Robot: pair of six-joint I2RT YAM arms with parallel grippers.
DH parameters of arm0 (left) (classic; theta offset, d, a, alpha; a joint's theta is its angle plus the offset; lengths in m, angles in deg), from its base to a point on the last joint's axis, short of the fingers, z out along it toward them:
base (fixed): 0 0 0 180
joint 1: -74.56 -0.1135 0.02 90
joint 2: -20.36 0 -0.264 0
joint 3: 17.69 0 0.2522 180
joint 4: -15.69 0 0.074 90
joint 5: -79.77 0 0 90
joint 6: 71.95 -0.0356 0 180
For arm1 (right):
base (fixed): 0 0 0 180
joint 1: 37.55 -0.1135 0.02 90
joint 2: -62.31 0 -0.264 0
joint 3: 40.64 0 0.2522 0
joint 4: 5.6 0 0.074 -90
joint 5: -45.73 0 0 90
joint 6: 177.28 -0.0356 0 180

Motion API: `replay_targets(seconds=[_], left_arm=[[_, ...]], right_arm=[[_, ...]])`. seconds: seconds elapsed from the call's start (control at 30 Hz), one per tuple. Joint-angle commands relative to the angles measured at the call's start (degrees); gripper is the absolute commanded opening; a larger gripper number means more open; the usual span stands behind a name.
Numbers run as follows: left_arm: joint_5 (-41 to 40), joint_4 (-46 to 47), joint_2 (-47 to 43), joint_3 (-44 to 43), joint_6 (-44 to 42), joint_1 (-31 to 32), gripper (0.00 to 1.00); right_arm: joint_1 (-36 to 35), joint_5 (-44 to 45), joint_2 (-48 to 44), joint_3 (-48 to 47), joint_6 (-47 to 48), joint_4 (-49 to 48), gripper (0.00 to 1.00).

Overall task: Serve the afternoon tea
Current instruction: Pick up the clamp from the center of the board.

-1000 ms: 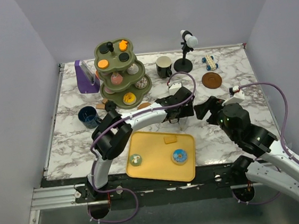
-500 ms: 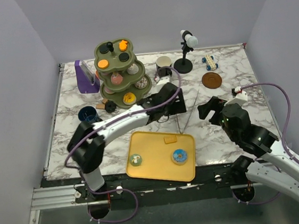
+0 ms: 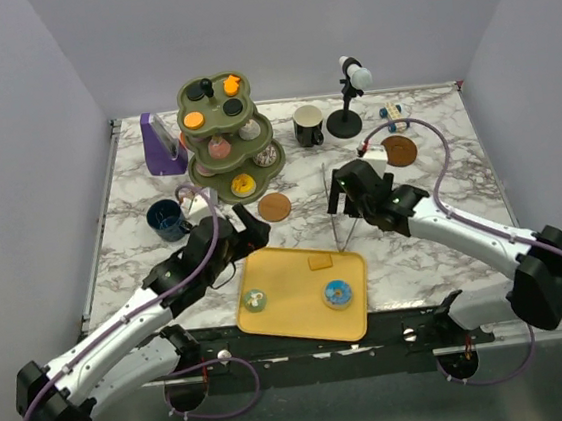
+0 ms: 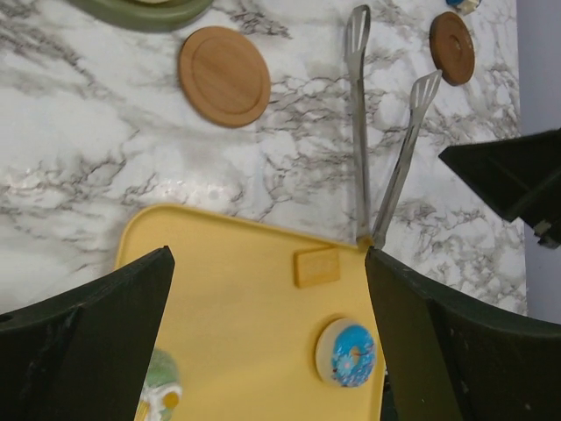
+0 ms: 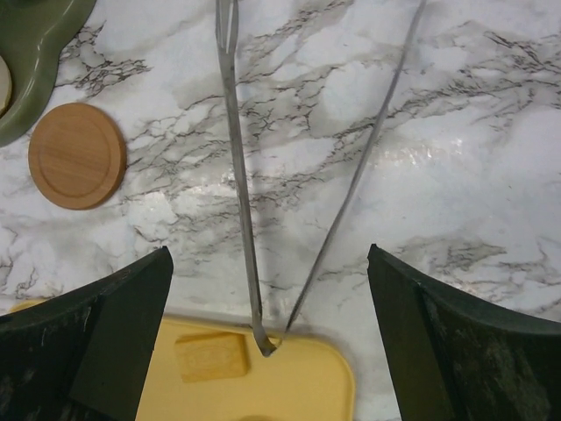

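Observation:
The olive-green three-tier stand point(image 3: 218, 137) holds several small toy pastries at the back left. The dark-blue mug point(image 3: 165, 219) stands to its front left and the black cream-lined mug point(image 3: 307, 124) to its right. One brown coaster point(image 3: 275, 207) lies in front of the stand, another point(image 3: 397, 151) at the right. On the yellow tray point(image 3: 293, 320) lie a blue doughnut point(image 4: 348, 353), a biscuit point(image 4: 316, 267) and a green cupcake point(image 3: 255, 299). My left gripper point(image 3: 249, 236) hangs open over the tray's far left corner. My right gripper point(image 3: 342, 189) is open above metal tongs point(image 5: 241, 175).
The tongs point(image 3: 347, 219) lie spread on the marble, their hinge resting on the tray's far rim. A purple wedge holder point(image 3: 161, 143) stands at the back left. A black stand with a white ball top point(image 3: 347, 93) and a small toy point(image 3: 392, 112) are at the back right.
My left arm has pulled back from the table's middle to the near left, uncovering the coaster by the stand. My right arm has reached forward over the tongs. Both grippers opened wider.

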Motion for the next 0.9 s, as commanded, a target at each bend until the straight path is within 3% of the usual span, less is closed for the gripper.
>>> replay_targets(seconds=[0.0, 0.27, 0.87], left_arm=[[-1.7, 0.4, -10.1, 8.3, 3.5, -0.3, 0.99], [-1.6, 0.1, -18.7, 14.9, 2.9, -0.6, 0.99], [0.7, 2.5, -20.6, 18.6, 1.6, -0.7, 0.99]], right_arm=[[0.5, -3.4, 7.7, -5.7, 0.9, 1.0, 1.0], [0.5, -7.2, 19.2, -10.0, -1.9, 1.8, 1.0], [0.5, -5.6, 17.5, -2.7, -2.2, 3.2, 1.0]])
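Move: The clamp lies spread open on the table, its middle about 6 cm ahead of the right hand, 2 cm to its left and some 12 cm below; its hinge end is about 4 cm back and 3 cm left of that hand. The yellow wafer lies 6 cm back and 8 cm left of the right hand, the blue donut 14 cm back and 5 cm left, the bare coaster 9 cm ahead and 18 cm left. From the left hand the clamp is some 12 cm ahead, 20 cm right and 16 cm below. The right hand sinks about 8.5 cm over the clamp, drifting forward and to its left by a few centimetres at first and then easing back and partly to the right as it goes on down, while the wrist tips its fingers some 15 degrees further downward; they stay wide open, and no touch on the clamp can be seen. The left hand, empty and open, draws off from the clamp, going down, to its left and back by about 4 cm each way, most of it early on. ##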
